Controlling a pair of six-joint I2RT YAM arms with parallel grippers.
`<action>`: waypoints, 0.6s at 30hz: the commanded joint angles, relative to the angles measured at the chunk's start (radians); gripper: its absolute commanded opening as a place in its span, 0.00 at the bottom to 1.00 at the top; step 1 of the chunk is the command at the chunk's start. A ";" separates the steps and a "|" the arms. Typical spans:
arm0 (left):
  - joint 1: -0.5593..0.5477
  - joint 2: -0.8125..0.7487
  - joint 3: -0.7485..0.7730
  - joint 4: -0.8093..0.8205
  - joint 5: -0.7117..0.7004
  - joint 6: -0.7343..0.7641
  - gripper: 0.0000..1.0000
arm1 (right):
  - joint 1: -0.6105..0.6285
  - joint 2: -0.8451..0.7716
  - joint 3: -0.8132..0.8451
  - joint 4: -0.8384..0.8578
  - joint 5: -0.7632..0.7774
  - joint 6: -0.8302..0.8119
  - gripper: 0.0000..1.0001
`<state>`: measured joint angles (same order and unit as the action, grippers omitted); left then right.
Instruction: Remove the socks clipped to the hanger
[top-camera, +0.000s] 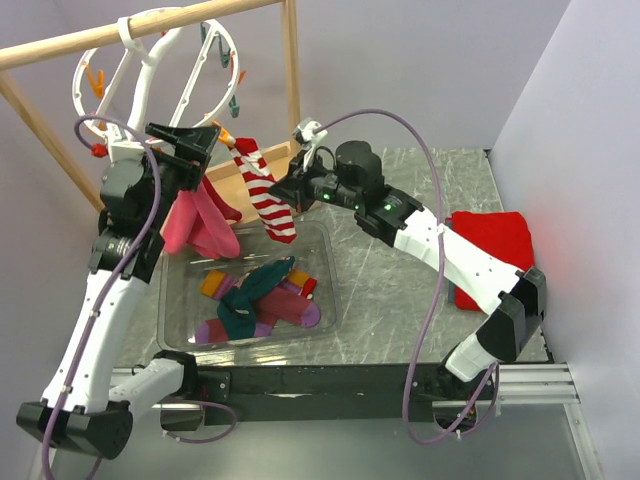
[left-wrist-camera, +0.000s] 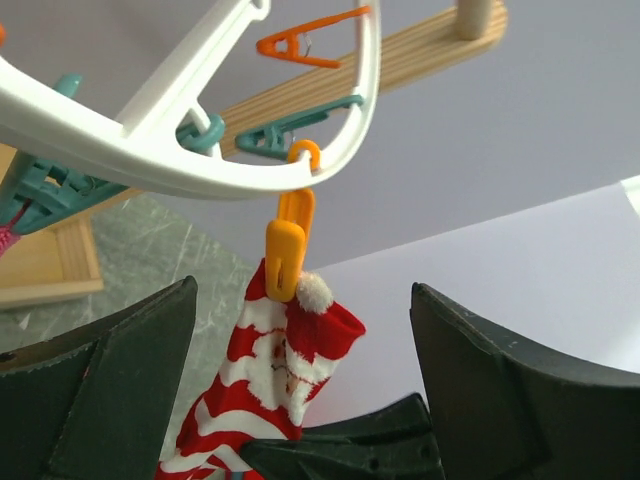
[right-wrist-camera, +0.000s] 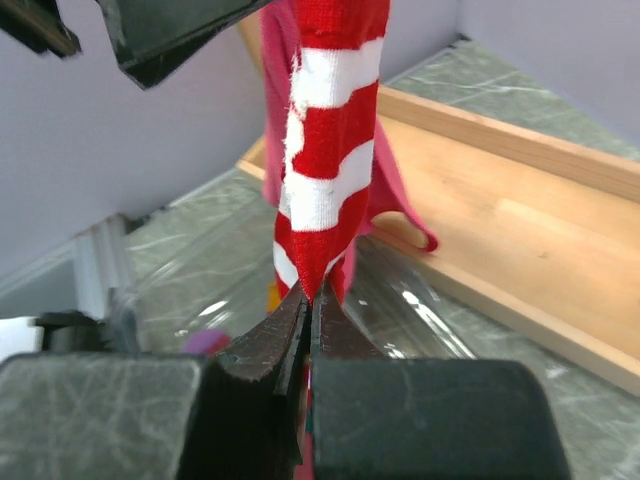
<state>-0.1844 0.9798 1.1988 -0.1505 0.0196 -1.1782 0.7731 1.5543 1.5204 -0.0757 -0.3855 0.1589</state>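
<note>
The white ring hanger (top-camera: 150, 60) hangs by its hook from the wooden rail. A red-and-white striped sock (top-camera: 268, 195) hangs from its orange clip (left-wrist-camera: 285, 245). My left gripper (left-wrist-camera: 300, 290) is open, with one finger on each side of that clip and the sock's cuff (left-wrist-camera: 290, 350), touching neither. It sits under the ring in the top view (top-camera: 195, 145). My right gripper (right-wrist-camera: 310, 300) is shut on the striped sock's middle; it also shows in the top view (top-camera: 285, 195). A magenta pink sock (top-camera: 200, 225) hangs beside it.
A clear tub (top-camera: 175, 290) under the hanger holds several loose socks: teal (top-camera: 250, 290), purple-maroon with orange cuffs (top-camera: 290, 310). A folded red cloth (top-camera: 490, 250) lies at the right. The wooden rail frame (top-camera: 290, 60) and its base board (right-wrist-camera: 520, 230) stand behind.
</note>
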 joint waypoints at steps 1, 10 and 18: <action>0.002 0.037 0.131 -0.110 -0.017 -0.005 0.90 | 0.049 -0.037 0.041 -0.041 0.170 -0.114 0.00; -0.018 0.218 0.450 -0.404 -0.122 0.195 0.67 | 0.109 -0.022 0.063 -0.047 0.396 -0.225 0.00; -0.127 0.307 0.556 -0.527 -0.326 0.270 0.70 | 0.172 0.024 0.083 -0.041 0.586 -0.315 0.00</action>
<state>-0.2665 1.2667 1.7046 -0.5957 -0.1669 -0.9810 0.9138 1.5574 1.5585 -0.1162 0.0574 -0.0784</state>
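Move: The orange clip holding the red-and-white sock is about 6 cm ahead of the left hand, 3 cm to its right and 1 cm higher. From that hand, the striped sock's middle is some 2 cm ahead, 9 right, 8 below; the pink sock is level, 4 left, 12 below. The right hand pinches the striped sock, the clip about 6 cm ahead of it, 8 left and 9 above. Left hand reaches 3 cm forward towards the orange clip, part-closing; the right turns clockwise, still pinching the sock. ##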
